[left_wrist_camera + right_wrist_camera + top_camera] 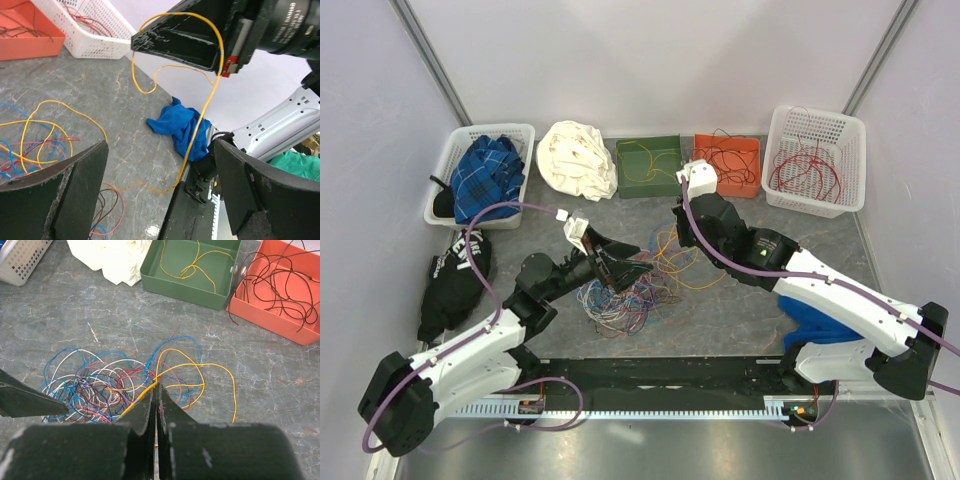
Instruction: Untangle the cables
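Note:
The cables (625, 292) lie in a loose tangle of blue, white, red and pink loops (95, 385) on the grey table between the arms. My right gripper (157, 386) is shut on a yellow cable (215, 365) and holds it lifted just right of the tangle (678, 210). In the left wrist view that yellow cable (218, 65) hangs in a long loop from the right gripper's tip down to the table's near edge. My left gripper (638, 260) hovers over the tangle with its jaws wide open (160, 187) and nothing between them.
Along the back stand a green tray (650, 192) with yellow cables, an orange tray (705, 150) with dark cables and a white basket (850, 125) with red cables. A white cloth (578, 160), a basket of plaid cloth (480, 175), a black cloth (455, 285) and a blue cloth (180, 125) lie around.

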You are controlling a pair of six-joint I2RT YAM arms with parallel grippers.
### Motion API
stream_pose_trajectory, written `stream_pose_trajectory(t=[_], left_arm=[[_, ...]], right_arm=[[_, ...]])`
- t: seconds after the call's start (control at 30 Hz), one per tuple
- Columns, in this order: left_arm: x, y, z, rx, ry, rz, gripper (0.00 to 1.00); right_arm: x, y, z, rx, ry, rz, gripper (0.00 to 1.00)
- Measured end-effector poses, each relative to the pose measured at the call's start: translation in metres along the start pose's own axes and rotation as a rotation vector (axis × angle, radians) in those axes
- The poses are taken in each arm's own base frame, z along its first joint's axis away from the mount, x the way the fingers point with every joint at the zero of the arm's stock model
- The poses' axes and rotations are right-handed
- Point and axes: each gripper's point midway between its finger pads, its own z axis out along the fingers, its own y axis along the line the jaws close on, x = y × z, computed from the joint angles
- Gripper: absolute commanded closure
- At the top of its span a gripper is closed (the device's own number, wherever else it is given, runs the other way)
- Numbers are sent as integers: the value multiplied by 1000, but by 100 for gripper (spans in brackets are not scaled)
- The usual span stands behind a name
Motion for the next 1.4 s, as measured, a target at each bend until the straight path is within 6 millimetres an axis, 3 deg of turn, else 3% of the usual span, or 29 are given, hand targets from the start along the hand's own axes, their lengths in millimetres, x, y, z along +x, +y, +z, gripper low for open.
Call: stream_pose_trajectory(t=[0.27,0.4,0.5,0.6,0.63,0.7,0.73,0.77,0.83,0.87,0.9,1.0,1.13,1.27,1.4], left_arm=[[-13,-16,-3,60,-53,31,5],[-3,-10,2,52,-24,16,8],[11,1,7,26,21,-10,16],[18,7,8,12,45,-29,36],[19,6,8,14,48,-33,52],[19,5,8,22,50,-36,72],[19,4,9,25,52,-41,95],[17,2,10,32,52,-41,98],[11,-4,13,46,51,-38,98],[5,-6,16,46,47,-37,98],[-2,-10,19,45,41,-35,98],[-35,-20,34,18,11,-25,98],[-107,-42,66,-20,-59,31,98],[-168,-53,104,-63,-110,80,98],[-196,-40,140,-110,-122,112,98]], right_arm=[[1,1,0,-5,1,0,100],[1,2,0,-12,1,1,100],[0,3,0,-17,0,3,100],[-2,3,-3,-21,-6,7,100],[-2,2,-3,-22,-8,8,100],[-4,1,-6,-25,-15,13,100],[-6,1,-8,-26,-20,16,100],[-7,0,-10,-27,-26,19,100],[-8,-2,-14,-29,-34,25,87],[-8,-4,-16,-28,-39,29,77],[-8,-5,-18,-28,-43,33,57],[-5,-12,-24,-19,-53,40,31],[-3,-23,-34,4,-74,66,8],[-13,-38,-53,29,-135,103,5],[-27,-57,-76,57,-214,152,5]])
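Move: The yellow cable strand hanging from the right hand's closed fingers passes between the left hand's open ones, some 2 cm right, 1 cm back and 1 cm lower than the left hand point; from the right hand that stretch is about 9 cm back, 5 cm left and 4 cm down. From the left hand, the tangle lies about 4 cm left, level fore and aft, a yellow loop about 9 cm ahead and 9 cm right, and the green tray 33 cm ahead and 2 cm right, all some 23 cm below. After a slight bob up and down, the left hand eases right by a centimetre or two and shuts on the hanging yellow cable, then sweeps it up about 20 cm and some 12 cm forward with a smaller shift right, towards the trays. Once the left has its pinch, the right hand opens, lets go of the cable and backs off about 8 cm to its right, rising 5 cm and drawing slightly back as its fingers tip up. ##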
